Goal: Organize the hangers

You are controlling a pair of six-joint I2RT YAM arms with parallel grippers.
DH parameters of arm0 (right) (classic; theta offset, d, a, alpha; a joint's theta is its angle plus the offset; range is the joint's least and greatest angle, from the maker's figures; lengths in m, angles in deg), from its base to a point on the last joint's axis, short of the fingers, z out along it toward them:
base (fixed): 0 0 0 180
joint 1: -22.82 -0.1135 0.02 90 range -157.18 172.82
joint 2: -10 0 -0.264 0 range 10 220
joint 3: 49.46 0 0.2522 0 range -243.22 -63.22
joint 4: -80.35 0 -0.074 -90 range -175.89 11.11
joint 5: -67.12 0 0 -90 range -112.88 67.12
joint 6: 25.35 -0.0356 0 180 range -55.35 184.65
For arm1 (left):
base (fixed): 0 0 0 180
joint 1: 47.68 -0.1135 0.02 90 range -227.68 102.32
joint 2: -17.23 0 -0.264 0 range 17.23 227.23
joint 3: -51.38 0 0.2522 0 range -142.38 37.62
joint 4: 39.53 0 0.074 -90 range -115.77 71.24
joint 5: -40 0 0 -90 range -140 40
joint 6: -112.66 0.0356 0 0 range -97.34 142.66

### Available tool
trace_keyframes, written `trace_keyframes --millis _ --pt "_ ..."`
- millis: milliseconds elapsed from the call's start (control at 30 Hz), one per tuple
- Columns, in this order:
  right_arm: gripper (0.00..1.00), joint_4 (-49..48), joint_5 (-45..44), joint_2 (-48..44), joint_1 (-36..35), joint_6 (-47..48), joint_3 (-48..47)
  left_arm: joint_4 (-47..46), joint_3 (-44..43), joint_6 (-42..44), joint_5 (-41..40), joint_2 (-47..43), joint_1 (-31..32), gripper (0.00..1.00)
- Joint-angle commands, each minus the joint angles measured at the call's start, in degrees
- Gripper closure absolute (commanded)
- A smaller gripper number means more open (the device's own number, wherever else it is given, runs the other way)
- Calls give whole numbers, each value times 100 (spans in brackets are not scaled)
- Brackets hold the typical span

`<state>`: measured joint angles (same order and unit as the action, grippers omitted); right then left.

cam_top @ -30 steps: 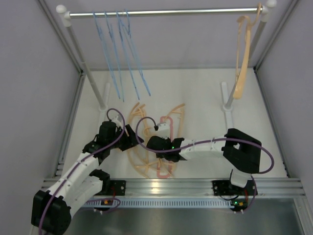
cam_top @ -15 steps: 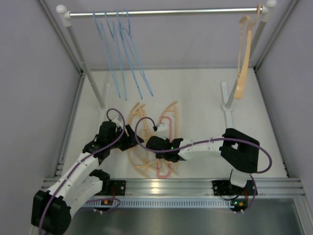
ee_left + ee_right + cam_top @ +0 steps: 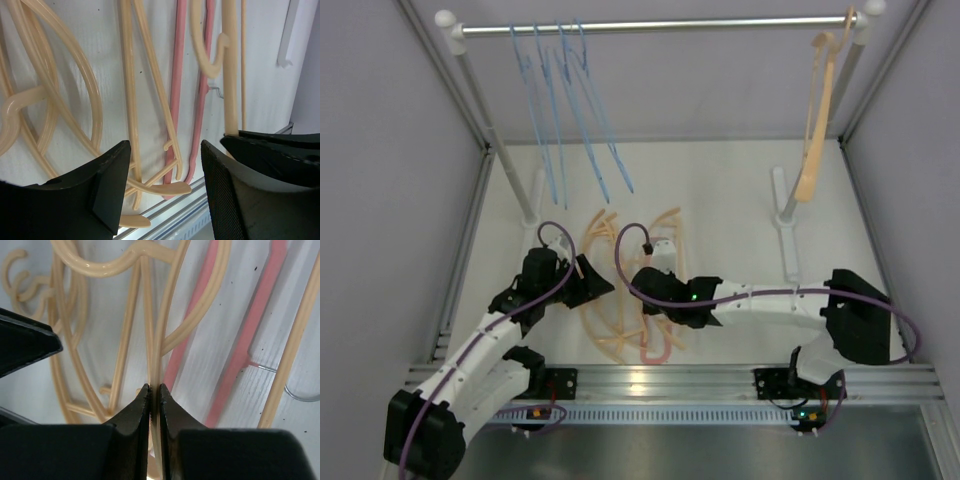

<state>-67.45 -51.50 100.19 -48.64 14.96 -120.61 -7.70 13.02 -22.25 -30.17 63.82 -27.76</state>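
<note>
Several peach hangers (image 3: 610, 300) lie tangled on the white table with a pink hanger (image 3: 658, 345) among them. My right gripper (image 3: 155, 388) is shut on a thin bar of one peach hanger (image 3: 167, 315), low over the pile (image 3: 642, 305). Just left of it, my left gripper (image 3: 165, 160) hovers open over the peach hangers (image 3: 130, 75) and the pink hanger (image 3: 176, 90), holding nothing. Several light-blue hangers (image 3: 570, 110) hang at the left of the rail. One peach hanger (image 3: 813, 120) hangs at the rail's right end.
The silver rail (image 3: 660, 25) spans the back on two white posts (image 3: 785, 205). Grey walls close both sides. An aluminium frame (image 3: 670, 380) runs along the near table edge. My two grippers stand close together, the right one's black body (image 3: 280, 150) beside my left fingers.
My right gripper has shut on the peach hanger's bar, and that arm's elbow has swung out to the right. The blue hangers sway slightly. The left arm has stayed still.
</note>
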Motion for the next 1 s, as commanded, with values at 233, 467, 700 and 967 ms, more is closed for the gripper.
trace_keyframes --millis 233,467,700,967 --pt "100 459 -258 -1512 -122 -128 113 -224 -54 -89 -6 -247 3 37" --pt "100 582 -223 -2418 -122 -269 307 -224 -98 -124 3 -299 -6 37" --pt "100 766 -275 -3350 -122 -436 447 -225 -98 -141 12 -308 3 37" --pt "100 767 -276 -4141 -122 -708 614 -225 -115 -133 29 -317 3 37"
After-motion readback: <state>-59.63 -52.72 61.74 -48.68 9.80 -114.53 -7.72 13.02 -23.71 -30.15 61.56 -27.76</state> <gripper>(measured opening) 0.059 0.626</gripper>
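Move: The right hand already grips a tan hanger; its goal is the free stretch near the rail's right end, roughly 32 cm ahead, 29 cm to its right and 45 cm up, with the hung tan hanger's hook a couple of centimetres farther right. The pink hanger lies some 7 cm ahead and 3 cm right, the remaining tan hangers about 11 cm ahead and 8 cm left, all around 7 cm below. From the left hand that rail stretch is about 30 cm ahead, 38 cm right and 44 cm up. Its fingers staying shut on the tan hanger, the right hand keeps lifting it off the pile, straight up at first and then veering right as well, about 16 cm up and 8 cm to the right, up and away from the pink hanger. On the way the wrist tilts by nearly 30 degrees, the hand's left side rising, so that the fingers point less steeply down and more to the left. ##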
